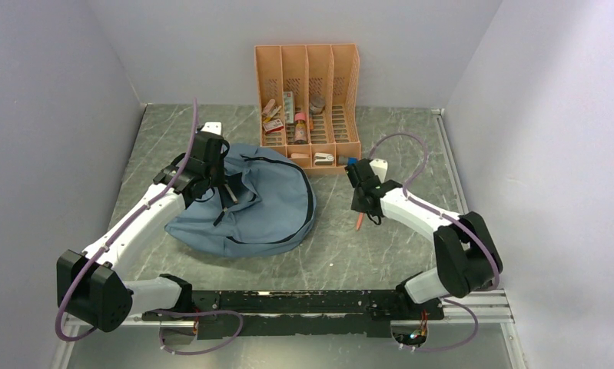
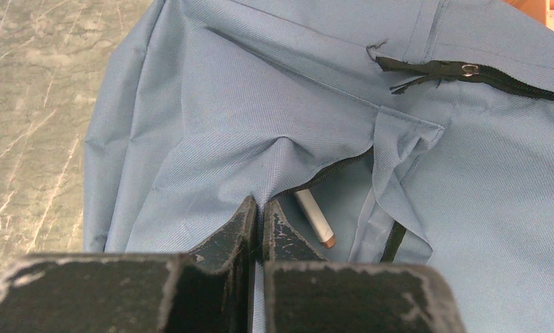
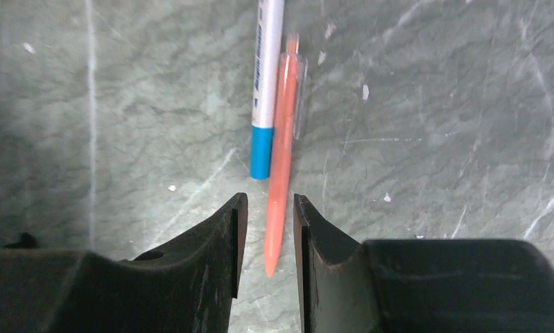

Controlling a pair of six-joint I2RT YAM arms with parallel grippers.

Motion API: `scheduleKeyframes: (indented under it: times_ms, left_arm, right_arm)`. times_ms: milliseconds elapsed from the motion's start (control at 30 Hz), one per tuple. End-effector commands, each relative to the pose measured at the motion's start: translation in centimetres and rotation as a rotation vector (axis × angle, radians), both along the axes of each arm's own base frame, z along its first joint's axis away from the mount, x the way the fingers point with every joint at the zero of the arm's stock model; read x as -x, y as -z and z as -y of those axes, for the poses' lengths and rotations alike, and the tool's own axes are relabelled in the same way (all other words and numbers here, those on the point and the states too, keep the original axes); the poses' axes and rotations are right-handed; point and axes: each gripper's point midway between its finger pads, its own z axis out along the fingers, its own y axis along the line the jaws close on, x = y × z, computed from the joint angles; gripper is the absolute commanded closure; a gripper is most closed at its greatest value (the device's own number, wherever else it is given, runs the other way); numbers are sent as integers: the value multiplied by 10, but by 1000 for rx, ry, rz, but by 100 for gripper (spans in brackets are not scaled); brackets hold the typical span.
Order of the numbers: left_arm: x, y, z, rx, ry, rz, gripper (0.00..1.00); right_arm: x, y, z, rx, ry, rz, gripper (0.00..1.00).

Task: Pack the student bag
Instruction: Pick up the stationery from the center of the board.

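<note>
The dusty-blue student bag (image 1: 269,211) lies flat on the table left of centre, and it fills the left wrist view (image 2: 211,125). My left gripper (image 1: 227,198) (image 2: 258,206) is shut on a fold of the bag's fabric at the edge of a zip opening. Inside that opening lies a white pen with a copper tip (image 2: 315,219). My right gripper (image 1: 363,206) (image 3: 267,199) is open, low over the table right of the bag. An orange pen (image 3: 281,159) (image 1: 359,223) lies between its fingers, with a gap on each side. A white pen with a blue cap (image 3: 265,83) lies against the orange pen.
An orange slotted file organizer (image 1: 307,100) stands at the back centre with several small items in its slots. Grey walls close in the left, back and right sides. A black rail (image 1: 288,304) runs along the near edge between the arm bases.
</note>
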Motion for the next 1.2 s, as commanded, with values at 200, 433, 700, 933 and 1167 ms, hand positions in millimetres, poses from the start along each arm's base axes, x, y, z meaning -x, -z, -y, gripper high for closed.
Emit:
scheduleKeyframes:
  times_ms: [200, 433, 700, 933, 1167]
  left_arm:
    - [-11, -23, -2, 21, -19, 88, 95]
    - [-11, -23, -2, 21, -19, 88, 95]
    - [-11, -23, -2, 21, -21, 90, 95]
    - [-11, -24, -2, 22, -20, 91, 95]
    - [-11, -23, -1, 21, -19, 88, 95]
  right_arm:
    - [11, 29, 6, -31, 22, -78, 66]
    - [13, 42, 7, -61, 28, -108, 66]
    - [12, 51, 15, -46, 44, -123, 69]
    - [1, 54, 24, -42, 61, -115, 69]
    - [-6, 56, 32, -54, 65, -113, 71]
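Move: The orange pen lies lengthwise under the right hand, its middle about 2 cm ahead, 1 cm to the right and 5 cm below. The blue-tipped marker lies along its left side but farther out, its middle roughly 8 cm ahead of the right hand; the blue-capped item in the organizer's front pocket is some 16 cm ahead and 3 cm left. From the left hand, the pen is about 31 cm to the right, level fore-and-aft and some 16 cm below. Down onto the orange pen the right hand sinks about 4 cm, easing back slightly, until its parted fingertips straddle the barrel close to the table. Staying at that height, it then travels nearly 3 cm forward and 1.5 cm right, the left finger coming against the pen's left side and pushing it right; the fingers stay about a third open. ##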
